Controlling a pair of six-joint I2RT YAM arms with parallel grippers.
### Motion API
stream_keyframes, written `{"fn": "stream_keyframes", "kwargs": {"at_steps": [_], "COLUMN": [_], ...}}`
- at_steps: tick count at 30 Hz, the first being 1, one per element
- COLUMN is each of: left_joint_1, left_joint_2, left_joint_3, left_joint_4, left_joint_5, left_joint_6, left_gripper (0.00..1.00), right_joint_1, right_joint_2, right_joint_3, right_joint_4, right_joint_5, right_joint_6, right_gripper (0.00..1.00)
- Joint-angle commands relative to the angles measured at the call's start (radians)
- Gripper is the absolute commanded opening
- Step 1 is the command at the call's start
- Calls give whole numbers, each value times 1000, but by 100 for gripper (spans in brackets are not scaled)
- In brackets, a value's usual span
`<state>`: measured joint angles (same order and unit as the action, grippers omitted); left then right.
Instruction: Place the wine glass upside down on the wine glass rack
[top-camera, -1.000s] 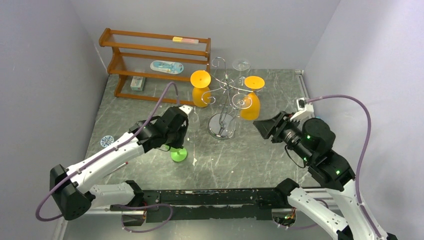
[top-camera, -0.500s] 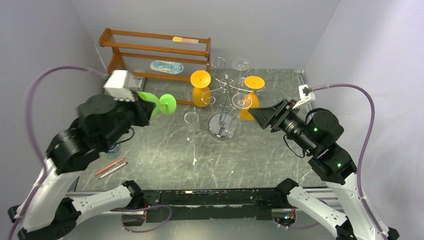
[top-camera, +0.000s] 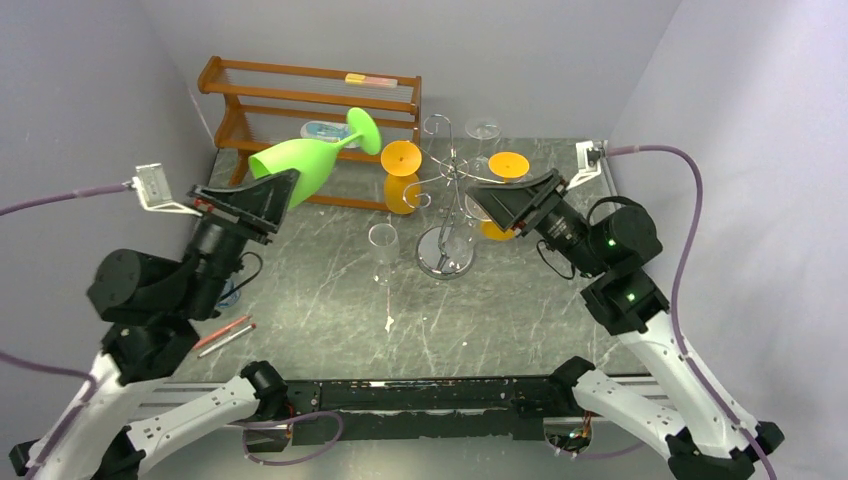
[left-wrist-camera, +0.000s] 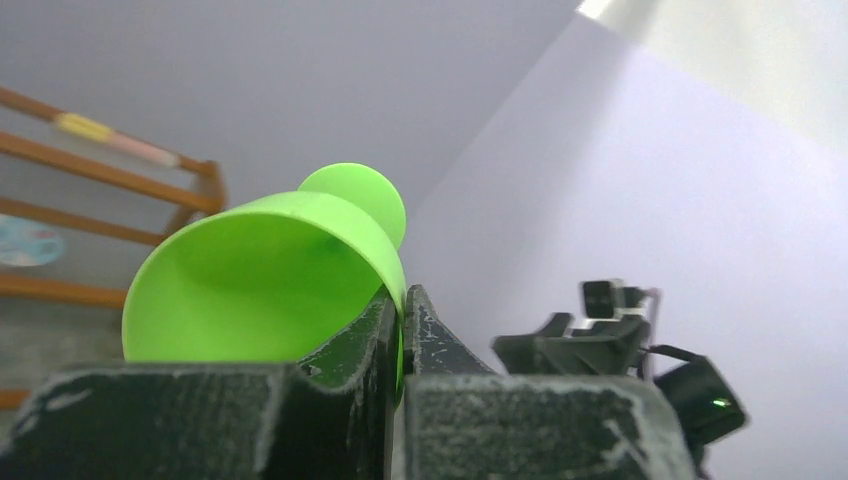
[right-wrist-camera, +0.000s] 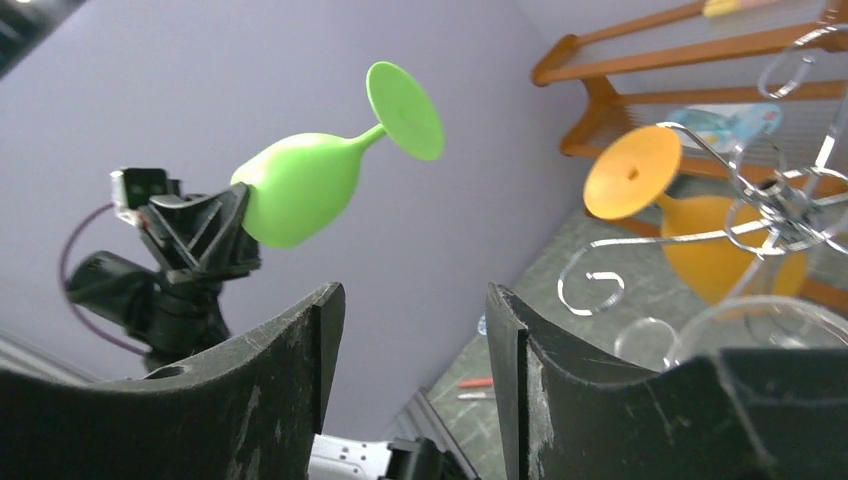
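Note:
The green wine glass (top-camera: 305, 160) hangs in the air left of the rack, lying almost sideways with its foot (top-camera: 363, 130) toward the back right. My left gripper (top-camera: 275, 190) is shut on the bowl's rim, one finger inside the bowl and one outside (left-wrist-camera: 403, 300). The chrome wine glass rack (top-camera: 445, 200) stands mid-table on a round base (top-camera: 443, 262), and two orange glasses (top-camera: 401, 175) hang upside down from its arms. My right gripper (top-camera: 500, 200) is open and empty beside the rack's right side. In the right wrist view the green glass (right-wrist-camera: 300, 185) shows above the left-hand finger.
A brown wooden shelf (top-camera: 310, 110) stands at the back left, just behind the raised glass. A clear glass (top-camera: 382, 240) stands on the table left of the rack base, another (top-camera: 483, 130) behind the rack. Two pens (top-camera: 225, 335) lie near the front left.
My left arm has lifted the green glass off the table, swung it up and back and tipped it sideways. My right gripper has moved up-left toward the rack and stayed open.

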<state>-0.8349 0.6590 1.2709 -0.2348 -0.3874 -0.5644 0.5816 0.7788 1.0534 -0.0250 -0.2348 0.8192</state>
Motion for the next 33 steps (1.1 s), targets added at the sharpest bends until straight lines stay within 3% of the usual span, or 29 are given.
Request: {"fn": "stream_keyframes", "kwargs": {"at_steps": [1,7,15,23,33], "left_joint_1": [-4,-6,-5,-7,-5], "left_joint_2": [12,89,177,242,252], "left_joint_3": [-138,-294,-359,-388,-400], "left_joint_4": [461,867,1139,1293,1314], "left_joint_5": [132,230,242,232,241], "left_joint_6": [-103,-176,-244,-274,-299], "left_gripper": [5,5,5,5,5], "right_joint_1": [2,37,113,236,330], "right_joint_2": [48,121,216,298,421], "right_joint_3": [-24,-19,66,69,182], "right_joint_4": [266,403,480,700,802], "right_joint_5": [-40,19,113,277,360], "right_joint_6": [114,186,201,121,11], "right_gripper": [57,57,59,59,59]}}
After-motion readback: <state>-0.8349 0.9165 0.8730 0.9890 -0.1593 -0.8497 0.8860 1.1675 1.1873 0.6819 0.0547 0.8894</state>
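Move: Your left gripper holds the green wine glass by the rim of its bowl, foot outward; the open right gripper is some 31 cm to its right, about 7 cm lower and roughly 2 cm farther out. From the right gripper, the glass's middle lies about 26 cm left, 3 cm ahead and 10 cm up. The rack's middle is about 16 cm ahead and 6 cm left of the right gripper, some 27 cm lower. Bring the two hands together for a handover: carry the gripped green glass about 8 cm to the right and then slightly up, rolling and tilting the left wrist so the glass's foot swings upwards. Meanwhile raise the open right gripper some 11 cm and move it left towards the glass's stem, its left side rolling up about 25 degrees; keep its fingers open and don't close yet. ##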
